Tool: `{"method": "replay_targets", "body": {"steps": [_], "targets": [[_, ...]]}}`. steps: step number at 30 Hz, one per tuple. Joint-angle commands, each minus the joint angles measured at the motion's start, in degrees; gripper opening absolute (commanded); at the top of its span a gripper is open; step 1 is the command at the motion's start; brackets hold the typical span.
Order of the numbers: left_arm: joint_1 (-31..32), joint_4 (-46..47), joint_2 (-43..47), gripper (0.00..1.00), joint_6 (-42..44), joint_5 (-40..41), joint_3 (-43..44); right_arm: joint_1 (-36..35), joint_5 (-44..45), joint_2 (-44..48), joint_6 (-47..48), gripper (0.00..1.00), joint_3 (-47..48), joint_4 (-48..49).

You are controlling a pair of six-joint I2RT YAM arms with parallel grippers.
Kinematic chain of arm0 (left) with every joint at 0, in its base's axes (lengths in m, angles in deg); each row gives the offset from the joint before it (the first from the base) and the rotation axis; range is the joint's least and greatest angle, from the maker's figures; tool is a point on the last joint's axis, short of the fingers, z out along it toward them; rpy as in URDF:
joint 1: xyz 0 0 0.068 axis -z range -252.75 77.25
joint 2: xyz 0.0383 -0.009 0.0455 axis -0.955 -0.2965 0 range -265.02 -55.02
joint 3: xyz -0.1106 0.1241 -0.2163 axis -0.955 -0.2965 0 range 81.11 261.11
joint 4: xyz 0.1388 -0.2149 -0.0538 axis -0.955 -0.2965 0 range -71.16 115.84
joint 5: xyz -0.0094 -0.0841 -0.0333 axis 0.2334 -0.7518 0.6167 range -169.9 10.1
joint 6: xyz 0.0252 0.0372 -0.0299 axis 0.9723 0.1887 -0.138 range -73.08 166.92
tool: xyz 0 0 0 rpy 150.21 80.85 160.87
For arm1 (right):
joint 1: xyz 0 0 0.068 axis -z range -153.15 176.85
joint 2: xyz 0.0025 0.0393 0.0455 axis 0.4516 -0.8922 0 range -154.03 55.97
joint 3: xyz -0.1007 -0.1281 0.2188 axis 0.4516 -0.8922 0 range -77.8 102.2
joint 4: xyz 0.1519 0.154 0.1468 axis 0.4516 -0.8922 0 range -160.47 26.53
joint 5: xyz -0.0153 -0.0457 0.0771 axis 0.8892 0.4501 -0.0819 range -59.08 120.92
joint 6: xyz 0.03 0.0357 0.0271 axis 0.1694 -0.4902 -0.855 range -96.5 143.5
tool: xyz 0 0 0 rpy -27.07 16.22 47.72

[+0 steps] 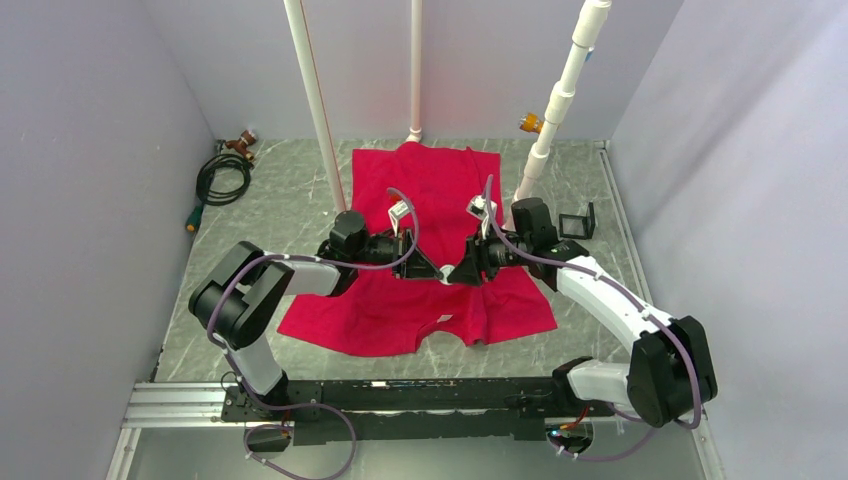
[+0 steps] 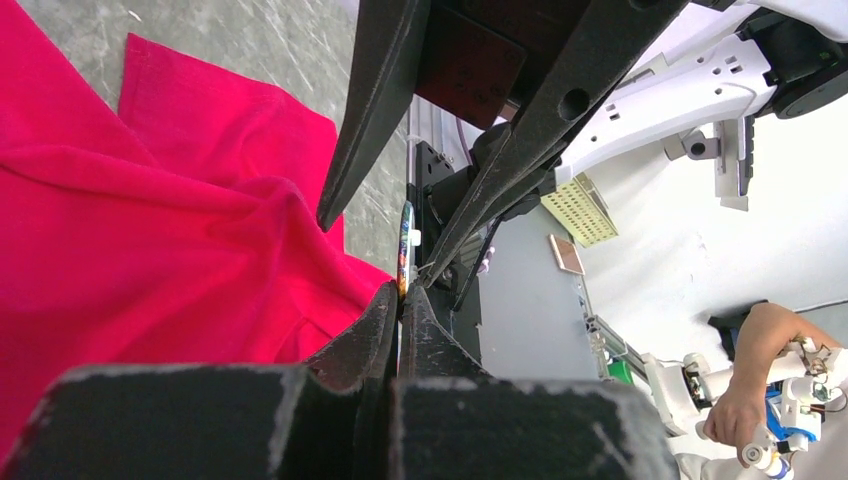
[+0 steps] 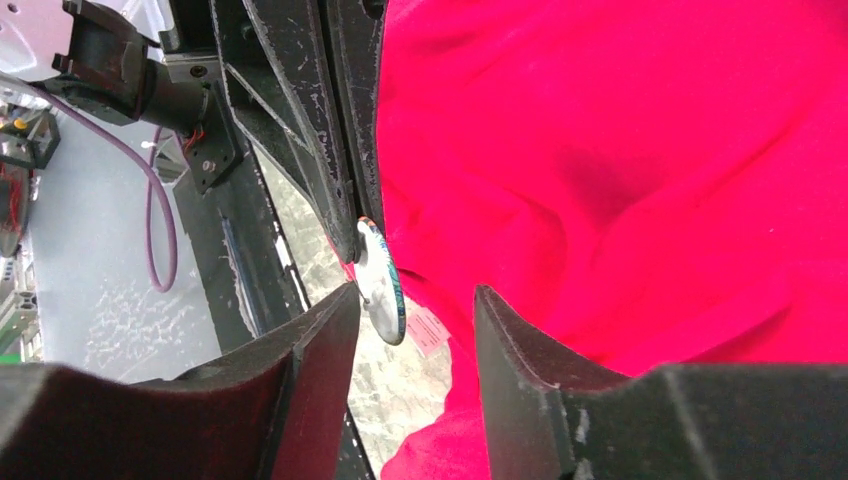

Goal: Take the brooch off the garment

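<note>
The red garment (image 1: 440, 190) lies spread on the grey table. My two grippers meet nose to nose over its lower middle. My left gripper (image 2: 400, 292) is shut on the brooch (image 2: 405, 240), seen edge-on just past its tips. The garment (image 2: 150, 260) lies well below those tips; the brooch is no longer pinned. My right gripper (image 3: 415, 295) is open, its jaws either side of the brooch (image 3: 383, 283), which shows a pale back and a dark rim. In the top view the left gripper (image 1: 430, 271) and right gripper (image 1: 458, 272) nearly touch.
Three white pipes stand at the back (image 1: 318, 100) (image 1: 415, 70) (image 1: 560, 100). A coiled black cable (image 1: 222, 178) lies at the back left. A small black stand (image 1: 577, 222) sits right of the shirt. A metal rail (image 1: 400, 400) runs along the near edge.
</note>
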Motion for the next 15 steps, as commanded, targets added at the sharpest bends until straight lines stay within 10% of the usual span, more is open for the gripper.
{"method": "replay_targets", "body": {"steps": [1,15], "targets": [[0.19,2.72,0.79,0.0,0.09,0.22,1.19,-0.37,1.57,-0.5,-0.17,0.46,2.77,0.99],[0.2,3.07,2.19,0.0,1.51,0.4,-0.01,-0.14,1.77,-1.14,-2.95,0.25,2.08,2.12]]}}
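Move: My left fingers already pinch the brooch by its edge, its middle about 2 cm to that hand's right. From my half-open right hand, the brooch lies some 2 cm to the left and 1 cm back, close to level, beside the finger nearer the base. The garment's square label is roughly 7 cm back and 2 cm left of the right hand, about 12 cm lower. I bring my right fingertips in from either side of the brooch's free edge, narrowing them from half open to about a quarter, with that hand creeping barely 0.5 cm to the left. My left hand keeps its pinch and eases the brooch about 0.5 cm forward, in between those tips. ##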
